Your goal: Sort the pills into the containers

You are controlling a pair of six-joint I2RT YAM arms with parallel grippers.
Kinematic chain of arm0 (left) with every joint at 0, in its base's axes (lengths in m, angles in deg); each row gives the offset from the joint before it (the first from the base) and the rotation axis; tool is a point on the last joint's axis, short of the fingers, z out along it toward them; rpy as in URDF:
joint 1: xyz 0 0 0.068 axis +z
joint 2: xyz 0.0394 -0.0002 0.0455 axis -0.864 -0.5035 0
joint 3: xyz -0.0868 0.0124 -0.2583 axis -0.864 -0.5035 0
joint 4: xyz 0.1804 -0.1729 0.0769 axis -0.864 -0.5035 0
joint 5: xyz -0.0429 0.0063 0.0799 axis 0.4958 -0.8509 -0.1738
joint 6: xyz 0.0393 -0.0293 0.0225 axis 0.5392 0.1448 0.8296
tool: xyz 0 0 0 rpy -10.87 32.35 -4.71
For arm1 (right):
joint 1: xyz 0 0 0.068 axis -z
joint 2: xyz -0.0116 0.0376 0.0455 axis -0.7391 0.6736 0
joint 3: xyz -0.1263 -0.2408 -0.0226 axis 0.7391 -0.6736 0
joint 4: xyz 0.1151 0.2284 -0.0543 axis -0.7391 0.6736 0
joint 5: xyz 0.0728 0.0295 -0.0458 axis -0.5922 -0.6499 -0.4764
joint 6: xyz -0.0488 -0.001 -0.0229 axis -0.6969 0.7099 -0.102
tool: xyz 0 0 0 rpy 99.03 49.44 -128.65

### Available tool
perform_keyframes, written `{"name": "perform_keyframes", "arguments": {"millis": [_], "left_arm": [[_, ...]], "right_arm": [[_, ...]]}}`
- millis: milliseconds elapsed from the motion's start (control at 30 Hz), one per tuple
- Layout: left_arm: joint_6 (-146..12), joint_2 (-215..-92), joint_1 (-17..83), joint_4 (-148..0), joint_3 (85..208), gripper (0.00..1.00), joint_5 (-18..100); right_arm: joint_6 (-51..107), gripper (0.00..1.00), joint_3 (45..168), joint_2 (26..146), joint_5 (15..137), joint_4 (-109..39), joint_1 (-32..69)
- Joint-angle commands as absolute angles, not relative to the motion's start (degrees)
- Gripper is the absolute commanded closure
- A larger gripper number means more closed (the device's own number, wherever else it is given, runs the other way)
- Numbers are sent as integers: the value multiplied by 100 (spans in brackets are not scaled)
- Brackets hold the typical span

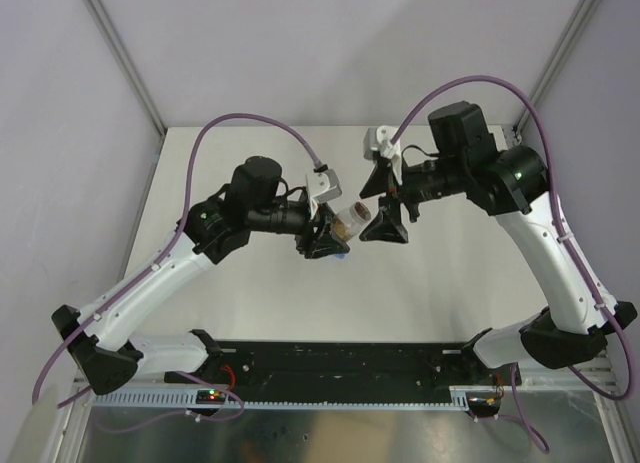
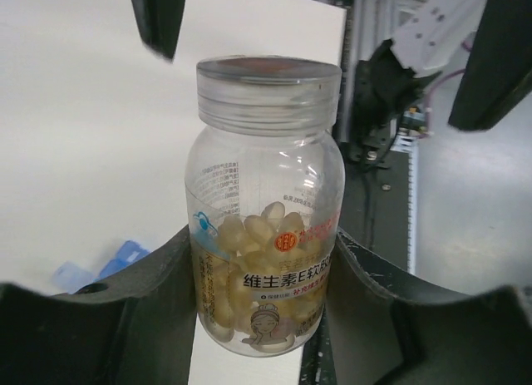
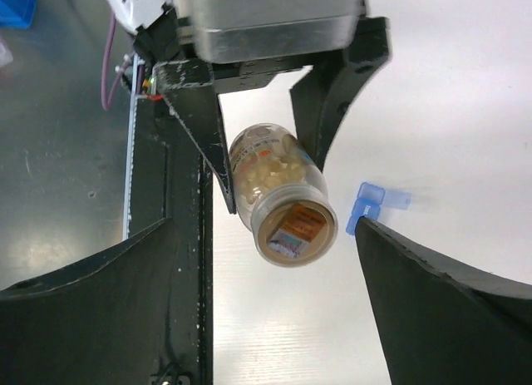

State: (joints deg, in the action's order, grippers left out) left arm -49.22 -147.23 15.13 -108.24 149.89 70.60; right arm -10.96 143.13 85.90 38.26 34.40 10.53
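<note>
A clear plastic bottle (image 2: 264,227) is held above the table, with my left gripper (image 2: 262,264) shut on its lower body. Pale yellow pills (image 2: 253,235) fill its lower half, and its clear screw lid (image 2: 268,90) is on. My right gripper (image 3: 266,235) faces the lid (image 3: 295,231) end-on and stands open, its fingers (image 2: 158,19) wide on either side and apart from the lid. The containers, a small light-blue pill box (image 3: 371,204), lie on the white table below the bottle, partly hidden by a right finger. In the top view both grippers meet at the bottle (image 1: 350,220).
The white table (image 1: 450,283) has walls on three sides. A black rail (image 1: 340,363) with the arm bases runs along the near edge. Part of the pill box (image 2: 125,256) shows beside my left finger.
</note>
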Motion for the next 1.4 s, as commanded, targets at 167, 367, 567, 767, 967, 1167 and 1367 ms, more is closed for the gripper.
{"name": "perform_keyframes", "arguments": {"millis": [167,367,567,767,967,1167,1367], "left_arm": [[-4351,-14418,1237,-10615,15168,100,5159],[-4180,-14489,936,-10615,15206,100,4048],[-4158,-14577,810,-10561,15251,100,3450],[-4151,-14582,792,-10511,15243,100,3282],[-4150,-14585,783,-10501,15245,100,3282],[-4174,-14584,783,-10492,15239,100,3327],[-4230,-14471,837,-10498,15139,100,4048]], "right_arm": [[579,8,14543,8787,3424,2311,1856],[1259,9,14451,9136,3349,1952,1975],[1540,9,14277,9419,3050,1766,1980],[1559,19,14092,9499,2850,1707,1984],[1532,37,13891,9517,2665,1661,1964],[1421,60,13857,9479,2538,1676,1953],[864,84,13919,9289,2429,1923,1951]]}}
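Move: The left fingers still hold the pill bottle by its lower body, its cap sticking out about 5 cm to the right, 2 cm forward and 4 cm above that hand. From the open right gripper the cap is only some 2 cm to the left, 1 cm ahead and 1 cm lower. On the table, the blue pill organizer lies about 7 cm ahead, 7 cm left and 25 cm below the right hand. The right gripper, wide open around the cap end, swings forward about 7 cm, first rising slightly and then sinking and easing left, while it rolls some 25 degrees with its top going forward, and its fingers then close to about half open and pinch the cap. The left hand keeps its hold on the bottle and carries it forward in step, drifting a little left, turning it counter-clockwise with its top tipping back, then holds it still while the right fingers close. ##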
